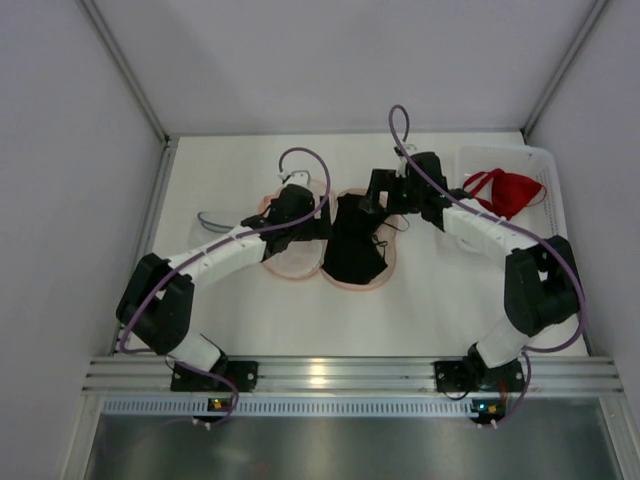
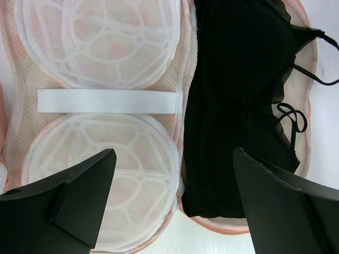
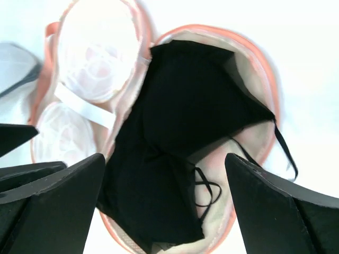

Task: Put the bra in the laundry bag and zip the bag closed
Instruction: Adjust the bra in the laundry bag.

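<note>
The pink laundry bag [image 1: 297,263] lies open like a clamshell at mid table. Its left half shows two white mesh domes [image 2: 100,47] and a white elastic band [image 2: 106,100]. The black bra [image 1: 356,245] lies in the right half [image 3: 263,66], also seen in the left wrist view [image 2: 238,90] and the right wrist view [image 3: 180,111]. One thin strap [image 3: 285,152] hangs over the rim. My left gripper [image 2: 174,159] is open above the bag's middle, over the seam between the halves. My right gripper [image 3: 165,164] is open above the bra, holding nothing.
A white bin [image 1: 548,165] at the back right holds a red bra [image 1: 508,190]. A clear, grey-edged item [image 1: 212,221] lies left of the bag. Walls close in the table on the left, back and right.
</note>
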Tool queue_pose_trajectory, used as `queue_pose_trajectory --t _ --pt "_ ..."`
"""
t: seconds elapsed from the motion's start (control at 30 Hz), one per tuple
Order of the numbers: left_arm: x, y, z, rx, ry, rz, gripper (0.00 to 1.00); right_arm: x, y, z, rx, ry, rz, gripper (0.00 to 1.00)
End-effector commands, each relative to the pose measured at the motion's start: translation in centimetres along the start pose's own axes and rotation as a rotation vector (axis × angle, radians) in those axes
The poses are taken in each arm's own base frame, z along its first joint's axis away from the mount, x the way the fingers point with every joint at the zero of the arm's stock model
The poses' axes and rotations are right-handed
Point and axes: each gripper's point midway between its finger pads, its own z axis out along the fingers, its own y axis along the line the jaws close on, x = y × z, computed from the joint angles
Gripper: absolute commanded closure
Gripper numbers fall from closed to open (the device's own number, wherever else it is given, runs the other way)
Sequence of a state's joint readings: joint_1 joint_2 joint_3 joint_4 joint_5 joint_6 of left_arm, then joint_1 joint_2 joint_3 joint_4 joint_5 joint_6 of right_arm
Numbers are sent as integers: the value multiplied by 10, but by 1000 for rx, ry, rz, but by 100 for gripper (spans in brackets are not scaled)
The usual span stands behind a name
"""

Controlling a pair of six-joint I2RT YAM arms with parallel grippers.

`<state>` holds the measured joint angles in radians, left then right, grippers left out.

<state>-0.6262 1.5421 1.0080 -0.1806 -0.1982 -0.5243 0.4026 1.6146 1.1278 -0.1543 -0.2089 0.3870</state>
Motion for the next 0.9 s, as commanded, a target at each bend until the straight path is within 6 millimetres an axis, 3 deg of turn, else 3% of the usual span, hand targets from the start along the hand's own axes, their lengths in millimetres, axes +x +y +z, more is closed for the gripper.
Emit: queue_pose_trajectory --t 0.0,0.27,0.53,0.73,0.87 --pt "-25 -12 -5 40 -63 -3 2 -3 -21 -2 96 -5 6 3" --pt "-22 -10 -5 37 -60 -1 2 15 -78 -1 317 38 -39 12" --pt "-23 -7 -7 26 -69 7 2 45 -114 1 364 87 -21 27" --pt "-22 -7 -6 25 -65 4 2 54 -125 12 359 80 29 41" --pt "-21 -6 -6 22 -65 2 2 45 -124 24 341 27 51 49"
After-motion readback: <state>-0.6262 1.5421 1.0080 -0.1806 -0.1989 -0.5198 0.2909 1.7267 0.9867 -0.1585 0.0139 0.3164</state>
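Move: The bra's loose shoulder strap, looped over the bag's right rim, lies about 9 cm to the right hand's right, level with it fore and aft and some 12 cm below. At that same depth, the middle of the black bra lies 6 cm back and 1 cm left, and the tangled strap loops 7 cm back and 5 cm right. From the left hand the loose strap is 5 cm ahead, 18 cm right and 9 cm down. With its fingers half closing, the right hand swings about 10 cm right and 10 cm down to the loose strap. ##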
